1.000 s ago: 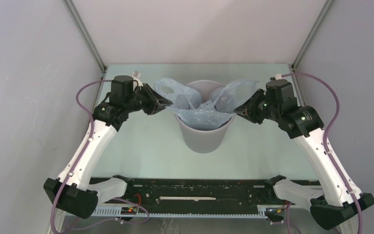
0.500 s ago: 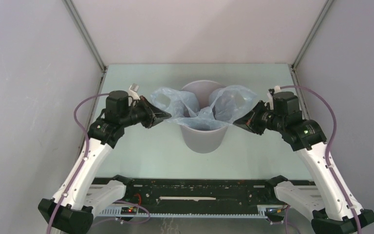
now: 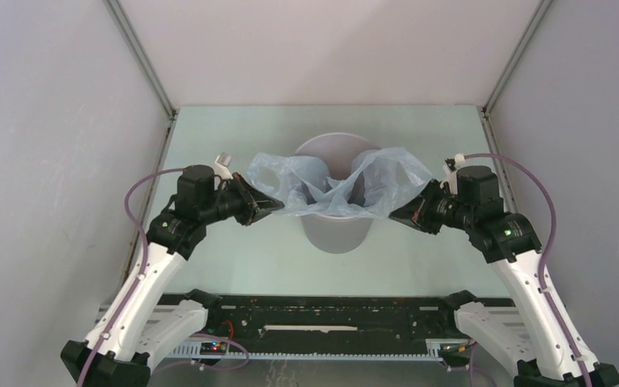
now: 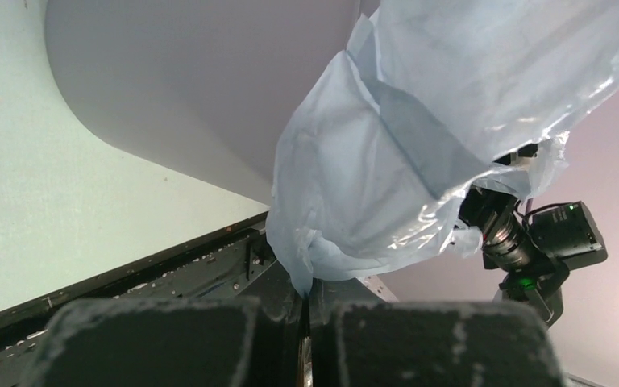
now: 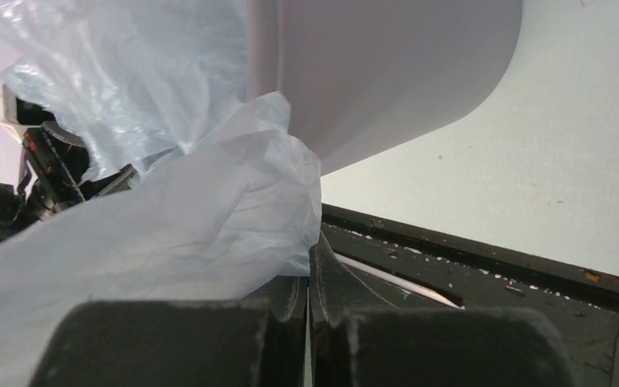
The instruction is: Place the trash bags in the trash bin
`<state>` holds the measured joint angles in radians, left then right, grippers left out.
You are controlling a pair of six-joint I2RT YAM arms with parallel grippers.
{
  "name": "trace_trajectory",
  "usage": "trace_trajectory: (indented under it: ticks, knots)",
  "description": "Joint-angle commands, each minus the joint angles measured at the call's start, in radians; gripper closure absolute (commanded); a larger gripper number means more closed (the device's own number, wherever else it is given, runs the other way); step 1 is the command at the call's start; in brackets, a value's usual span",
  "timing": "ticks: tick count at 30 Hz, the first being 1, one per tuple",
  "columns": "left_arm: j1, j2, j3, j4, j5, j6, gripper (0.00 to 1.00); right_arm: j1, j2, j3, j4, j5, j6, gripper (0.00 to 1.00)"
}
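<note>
The grey round trash bin (image 3: 335, 230) stands upright mid-table. The pale blue-grey trash bag (image 3: 334, 184) hangs into its mouth, its edges spread over the rim to both sides. My left gripper (image 3: 276, 206) is shut on the bag's left edge beside the bin's left wall. My right gripper (image 3: 396, 216) is shut on the bag's right edge by the bin's right wall. In the left wrist view the bag (image 4: 403, 161) runs into the closed left gripper (image 4: 306, 302), the bin (image 4: 193, 81) behind. In the right wrist view the bag (image 5: 169, 218) is pinched by the right gripper (image 5: 309, 278) beside the bin (image 5: 379, 72).
Grey enclosure walls with metal corner posts (image 3: 141, 60) ring the pale green table (image 3: 234, 250). A black rail (image 3: 322, 318) with the arm bases lies along the near edge.
Both grippers have come down and toward the near edge with the bag's edges, pulling them from above the rim down beside the bin's upper walls. The bag sits lower over the bin mouth.
</note>
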<state>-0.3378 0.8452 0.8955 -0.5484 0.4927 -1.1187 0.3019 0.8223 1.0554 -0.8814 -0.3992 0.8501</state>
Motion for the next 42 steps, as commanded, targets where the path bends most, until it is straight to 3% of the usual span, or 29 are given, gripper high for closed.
trace_trajectory:
  ticks: [1, 14, 19, 23, 25, 27, 31, 36, 39, 42]
  knots:
    - [-0.003, 0.006, -0.027, -0.035, -0.039, 0.073, 1.00, -0.028, -0.004, -0.044, 0.030, -0.013, -0.060, 1.00]
    - [-0.003, -0.029, -0.061, -0.075, -0.048, 0.084, 1.00, -0.124, -0.034, -0.085, -0.003, -0.096, -0.143, 1.00]
    - [0.005, 0.045, -0.099, -0.001, -0.120, 0.150, 1.00, -0.127, 0.003, -0.151, 0.128, -0.030, -0.240, 1.00]
    - [0.006, 0.132, -0.032, 0.002, -0.105, 0.205, 0.99, -0.159, 0.054, -0.148, 0.189, -0.055, -0.260, 1.00]
    - [0.006, 0.138, -0.002, -0.014, -0.114, 0.224, 0.92, -0.164, 0.049, -0.147, 0.209, -0.071, -0.257, 0.94]
    - [0.006, 0.135, 0.023, -0.039, -0.127, 0.244, 0.82, -0.165, 0.040, -0.142, 0.203, -0.082, -0.266, 0.81]
    - [0.006, 0.123, 0.074, -0.093, -0.121, 0.297, 0.53, -0.167, 0.012, -0.110, 0.131, -0.116, -0.346, 0.59]
    - [0.006, 0.078, 0.118, -0.136, -0.110, 0.386, 0.20, -0.167, -0.075, -0.064, -0.002, -0.101, -0.456, 0.39]
    - [0.006, 0.042, 0.126, -0.178, -0.113, 0.427, 0.09, -0.166, -0.127, -0.015, -0.085, -0.083, -0.495, 0.26]
    - [0.008, -0.023, 0.106, -0.219, -0.134, 0.453, 0.05, -0.165, -0.184, 0.024, -0.130, -0.067, -0.522, 0.18]
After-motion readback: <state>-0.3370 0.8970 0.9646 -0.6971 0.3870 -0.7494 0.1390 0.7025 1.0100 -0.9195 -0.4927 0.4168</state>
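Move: The trash bag's front edge is stretched between the shut grippers, in front of the trash bin's mouth. The mouth's middle is some 9 cm ahead of the left hand, 12 cm to its right and 4 cm lower. From the right hand the mouth is about 10 cm ahead, 13 cm to the left and 4 cm below. The bag's loose middle sags in the mouth, roughly 6 cm ahead and 12 cm right of the left hand, 2 cm below it. The bag's front edge, still pinched at both corners, is carried down at the front of the bin: the left hand edges back, then sinks to about 8 cm below its start, the right about 5 cm while reaching 3 cm forward. Both then open wide and rise several centimetres; the right also backs off outward, fingers tilting up, the left rolls some 15 degrees. ##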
